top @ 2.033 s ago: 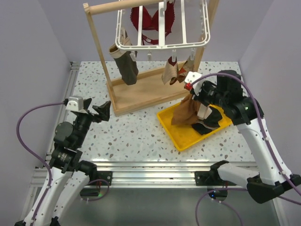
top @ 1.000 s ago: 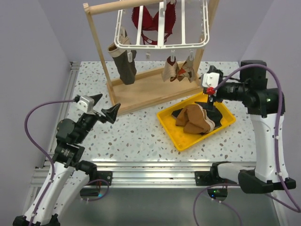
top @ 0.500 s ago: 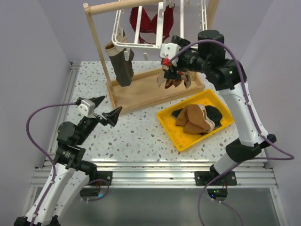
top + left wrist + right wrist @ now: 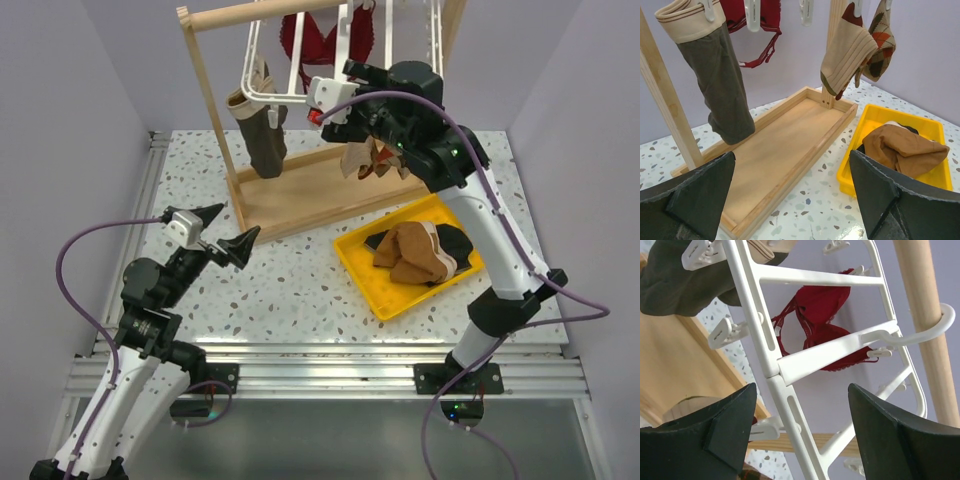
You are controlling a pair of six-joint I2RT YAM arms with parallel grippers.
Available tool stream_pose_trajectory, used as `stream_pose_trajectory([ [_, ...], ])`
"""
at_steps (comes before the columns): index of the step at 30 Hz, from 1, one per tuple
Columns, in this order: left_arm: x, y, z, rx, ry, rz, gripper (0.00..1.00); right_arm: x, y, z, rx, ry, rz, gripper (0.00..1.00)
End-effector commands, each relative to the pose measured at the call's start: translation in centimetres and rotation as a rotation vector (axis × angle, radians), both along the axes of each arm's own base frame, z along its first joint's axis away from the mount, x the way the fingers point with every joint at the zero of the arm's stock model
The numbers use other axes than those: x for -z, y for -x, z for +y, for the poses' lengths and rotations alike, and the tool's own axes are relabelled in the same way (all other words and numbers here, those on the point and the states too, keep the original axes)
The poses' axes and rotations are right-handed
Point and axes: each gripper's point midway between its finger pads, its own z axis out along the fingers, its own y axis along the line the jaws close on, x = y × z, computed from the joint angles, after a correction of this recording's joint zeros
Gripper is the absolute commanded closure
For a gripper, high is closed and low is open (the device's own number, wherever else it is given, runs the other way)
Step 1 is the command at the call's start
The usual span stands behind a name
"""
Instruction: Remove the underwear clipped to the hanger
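Note:
The white hanger (image 4: pixel 343 30) hangs tilted from the wooden stand's top bar. A dark grey underwear (image 4: pixel 264 140) with a beige waistband is clipped at its left corner. In the left wrist view this underwear (image 4: pixel 722 90) dangles at the upper left. Brown underwear (image 4: pixel 408 250) and a black one (image 4: pixel 455 243) lie in the yellow tray (image 4: pixel 372 285). My right gripper (image 4: pixel 350 78) is raised just under the hanger. From its wrist, the gripper (image 4: pixel 802 435) is open around a white hanger slat (image 4: pixel 790 390), without touching it. My left gripper (image 4: pixel 225 232) is open and holds nothing.
A red bra (image 4: pixel 820 320) and argyle socks (image 4: pixel 852 50) stay clipped to the hanger. The wooden stand (image 4: pixel 205 90) rises from its base tray (image 4: pixel 785 145) at the back. The yellow tray (image 4: pixel 920 117) sits right of it.
My right arm rose from the yellow tray and swung left under the hanger, its jaws opening wide. The hanger has tilted. The left arm shifted slightly, then held still.

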Motion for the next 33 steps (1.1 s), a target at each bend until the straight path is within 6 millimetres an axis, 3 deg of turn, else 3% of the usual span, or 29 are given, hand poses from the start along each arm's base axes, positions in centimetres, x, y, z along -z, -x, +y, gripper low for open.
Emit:
stream_pose_trajectory([
  [1, -0.8, 0.1, -0.3, 0.014, 0.017, -0.031, 0.0, -0.5, -1.2, -0.4, 0.062, 0.03, -0.059, 0.23],
  [9, -0.6, 0.0, -0.2, 0.012, 0.011, -0.03, 0.0, 0.8, -2.5, -0.1, 0.083, 0.078, -0.066, 0.29],
  [14, -1.0, -0.3, -0.3, 0.009, 0.013, -0.04, 0.0, 1.5, -4.4, -0.4, 0.156, 0.12, -0.09, 0.46],
  [18, -1.8, -0.6, -0.3, 0.002, -0.014, -0.069, 0.0, 1.2, -5.0, -0.4, 0.172, 0.145, -0.116, 0.5],
  [25, -2.0, -1.3, -0.3, -0.003, -0.095, -0.104, 0.02, 1.0, -4.2, -1.6, 0.166, 0.186, -0.133, 0.64],
  [26, -2.3, -1.3, -0.3, -0.004, -0.102, -0.116, 0.02, 0.2, -3.6, -2.0, 0.156, 0.175, -0.149, 0.65],
  [27, -2.5, -1.3, -0.4, 0.001, -0.106, -0.122, 0.02, 0.8, -3.6, -2.1, 0.154, 0.182, -0.139, 0.65],
  [33, -5.0, -1.8, -1.0, 0.017, -0.134, -0.212, 0.03, -0.3, -3.1, -4.8, 0.15, 0.155, -0.146, 0.66],
])
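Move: The white hanger's front rim, at its joint with the middle bar, is about 5 cm ahead of the right hand and 4 cm below it, with no sideways offset. The pair of patterned socks hangs some 8 cm right of the hand, 4 cm ahead and 15 below; the grey garment is about 13 cm left, 5 ahead and 13 below. The red bra is roughly 15 cm ahead, 2 left and 8 below. From the left hand the joint is about 20 cm ahead, 16 right and 12 above. Forward and down, about 5 cm each, the right hand reaches onto the hanger's front rim while its left side rolls down some 10 degrees, and the half-open fingers close until they pinch the rim beside the middle bar's joint. Keeping that grip, it draws about 2 cm to the right and slightly back. The left hand, open and empty, eases about 2 cm forward. ##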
